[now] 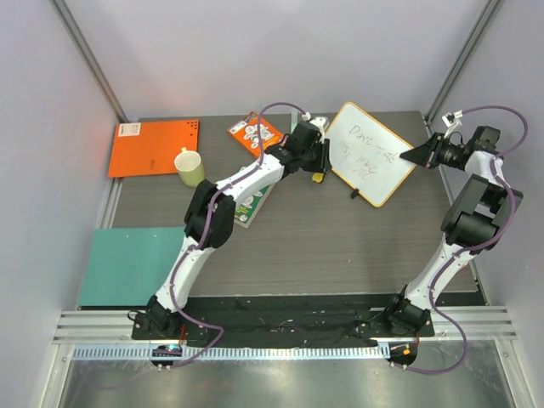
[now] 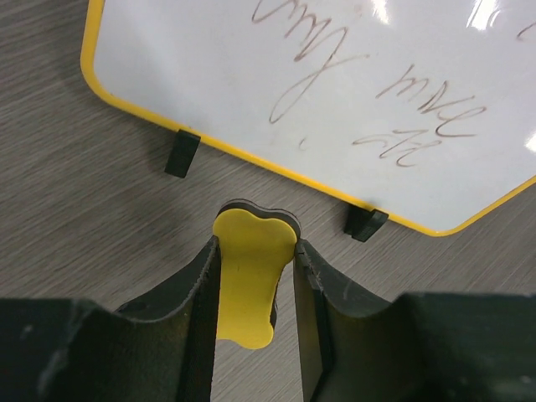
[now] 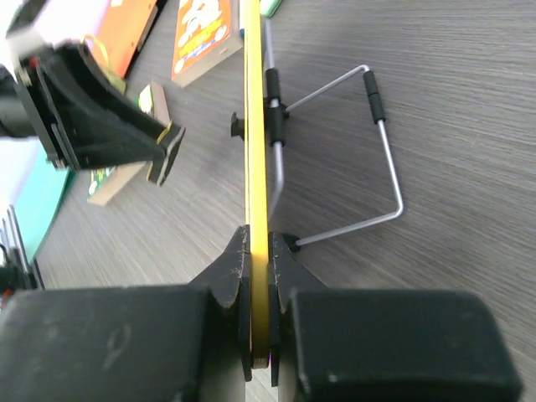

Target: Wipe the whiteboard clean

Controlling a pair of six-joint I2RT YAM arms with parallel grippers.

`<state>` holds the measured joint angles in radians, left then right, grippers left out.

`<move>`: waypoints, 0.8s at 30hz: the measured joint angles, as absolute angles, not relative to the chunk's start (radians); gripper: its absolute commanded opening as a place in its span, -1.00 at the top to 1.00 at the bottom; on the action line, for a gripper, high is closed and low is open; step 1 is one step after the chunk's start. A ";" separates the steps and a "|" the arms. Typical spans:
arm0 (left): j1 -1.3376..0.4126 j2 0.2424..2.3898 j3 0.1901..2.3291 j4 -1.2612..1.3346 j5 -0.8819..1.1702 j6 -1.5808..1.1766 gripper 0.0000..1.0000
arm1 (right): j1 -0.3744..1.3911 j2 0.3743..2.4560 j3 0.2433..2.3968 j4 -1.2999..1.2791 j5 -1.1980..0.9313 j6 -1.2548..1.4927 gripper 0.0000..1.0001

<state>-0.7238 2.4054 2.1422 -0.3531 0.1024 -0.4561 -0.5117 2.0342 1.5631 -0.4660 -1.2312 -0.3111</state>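
Note:
The whiteboard (image 1: 367,150), white with a yellow frame and dark handwriting, stands tilted at the back right on black feet. My right gripper (image 1: 418,155) is shut on its right edge; the right wrist view shows the jaws clamped on the yellow frame (image 3: 256,126). My left gripper (image 1: 320,168) is shut on a yellow eraser (image 1: 318,178) just left of the board. In the left wrist view the eraser (image 2: 247,276) sits between the fingers, a little short of the board's (image 2: 335,75) lower edge and not touching it.
An orange sheet (image 1: 153,146) and a pale cup (image 1: 189,167) lie at the back left, a teal sheet (image 1: 132,265) at the near left. An orange booklet (image 1: 255,133) and a green book (image 1: 252,206) lie under the left arm. The board's wire stand (image 3: 381,151) sticks out behind it.

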 measured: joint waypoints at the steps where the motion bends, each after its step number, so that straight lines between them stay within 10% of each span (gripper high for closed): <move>1: -0.723 2.403 2.142 -0.340 0.107 -0.461 1.00 | -0.513 2.027 1.567 -0.499 -1.232 -0.350 0.98; 24: -0.871 2.537 2.188 0.263 -0.286 -0.420 1.00 | -0.502 2.018 1.626 -0.722 -1.240 -0.598 0.98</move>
<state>-0.8711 2.5374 2.1883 0.2630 -0.2863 -0.4198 -0.5022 2.0178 1.6257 -0.7223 -1.2400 -0.5980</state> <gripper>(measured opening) 0.361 0.090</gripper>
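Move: The left hand already holds the yellow eraser; the whiteboard's middle lies about 16 cm to its right and 6 cm ahead, roughly level. The orange book is some 18 cm left and 12 cm ahead, and the green book 21 cm left and 6 cm back, both around 10 cm below. The right hand already pinches the board's right-hand edge, the board's middle about 11 cm to its left, straight across and 2 cm lower. Left hand carries the eraser about 8 cm right and 7 up towards the whiteboard, tipping upward; right keeps pinching. ##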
